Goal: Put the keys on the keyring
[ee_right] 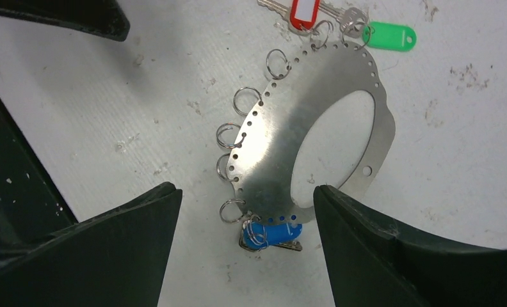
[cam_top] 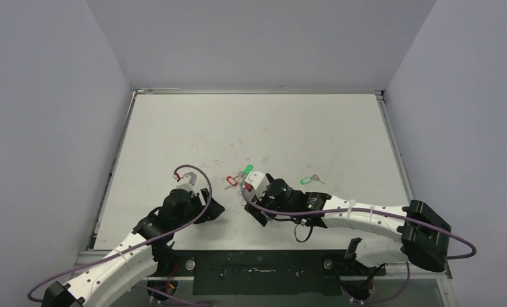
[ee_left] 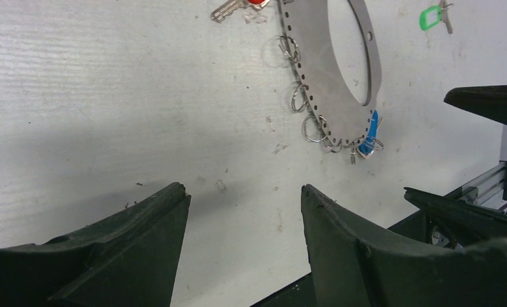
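The keyring [ee_right: 280,144] is a flat silver hoop lying on the table, with small wire loops [ee_right: 246,100] along one edge. A blue-tagged key [ee_right: 273,233] hangs on a loop at its near end, between my right gripper's open fingers. My right gripper [ee_right: 244,189] hovers over the hoop with nothing in it. A red-tagged key [ee_right: 304,13] and a green-tagged key [ee_right: 388,36] lie at the hoop's far rim. Another green-tagged key [cam_top: 308,180] lies apart to the right. My left gripper [ee_left: 243,188] stands open, short of the keyring [ee_left: 321,70], holding nothing.
The right gripper's black fingers [ee_left: 488,102] show at the right edge of the left wrist view. The table's near edge with a black rail [cam_top: 257,262] lies just behind both grippers. Grey walls [cam_top: 46,128] close in the table.
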Tool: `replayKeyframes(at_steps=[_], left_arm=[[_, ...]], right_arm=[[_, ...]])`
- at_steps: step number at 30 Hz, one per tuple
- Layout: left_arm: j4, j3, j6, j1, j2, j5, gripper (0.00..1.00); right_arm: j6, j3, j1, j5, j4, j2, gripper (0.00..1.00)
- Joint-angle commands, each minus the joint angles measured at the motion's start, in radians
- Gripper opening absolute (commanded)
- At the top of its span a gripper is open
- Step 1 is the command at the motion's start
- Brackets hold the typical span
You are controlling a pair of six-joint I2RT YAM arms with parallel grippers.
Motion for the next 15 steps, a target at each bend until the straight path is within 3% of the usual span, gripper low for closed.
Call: replayKeyframes(at_steps=[1, 5, 11, 15], left_arm=[[-0.010, 0.021, -0.022, 0.006, 0.031, -0.046, 0.63], [0.002, 0.022, -0.034, 0.005, 0.058, -0.047, 0.63], [0.035, 0.010, -0.041, 0.004, 0.070, -0.033, 0.63], [0.055, -0.002, -0.043, 0.004, 0.067, -0.028, 0.63]], right_arm=[[0.221, 0.074, 0.045, 0.201, -0.050, 0.050, 0.76], [0.349, 0.101, 0.081, 0.289, -0.114, 0.083, 0.70], [0.395, 0.139, 0.149, 0.379, -0.187, 0.139, 0.50], [0.428, 0.172, 0.202, 0.462, -0.233, 0.174, 0.46]])
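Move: The blue key, at the near end of the metal keyring plate, lies about 8 cm below the right hand, roughly 1 cm ahead and 2 cm to its right. The plate's middle is about 7 cm ahead and 3 cm left of that hand; the red tag is 11 cm ahead and 10 cm left, the loose green-tagged key 13 cm ahead and 15 cm right. From the left hand the blue key is roughly 15 cm right, level ahead, 5 cm below. The right hand sinks about 3 cm towards the blue key and the near end of the plate, easing back about a centimetre late on, while the wrist turns some 20 degrees clockwise and the fingers draw in from wide open to about half open, with nothing between them yet. The left hand, its fingers still parted and empty, settles about 1.5 cm lower to the left of the plate and then stays there. ##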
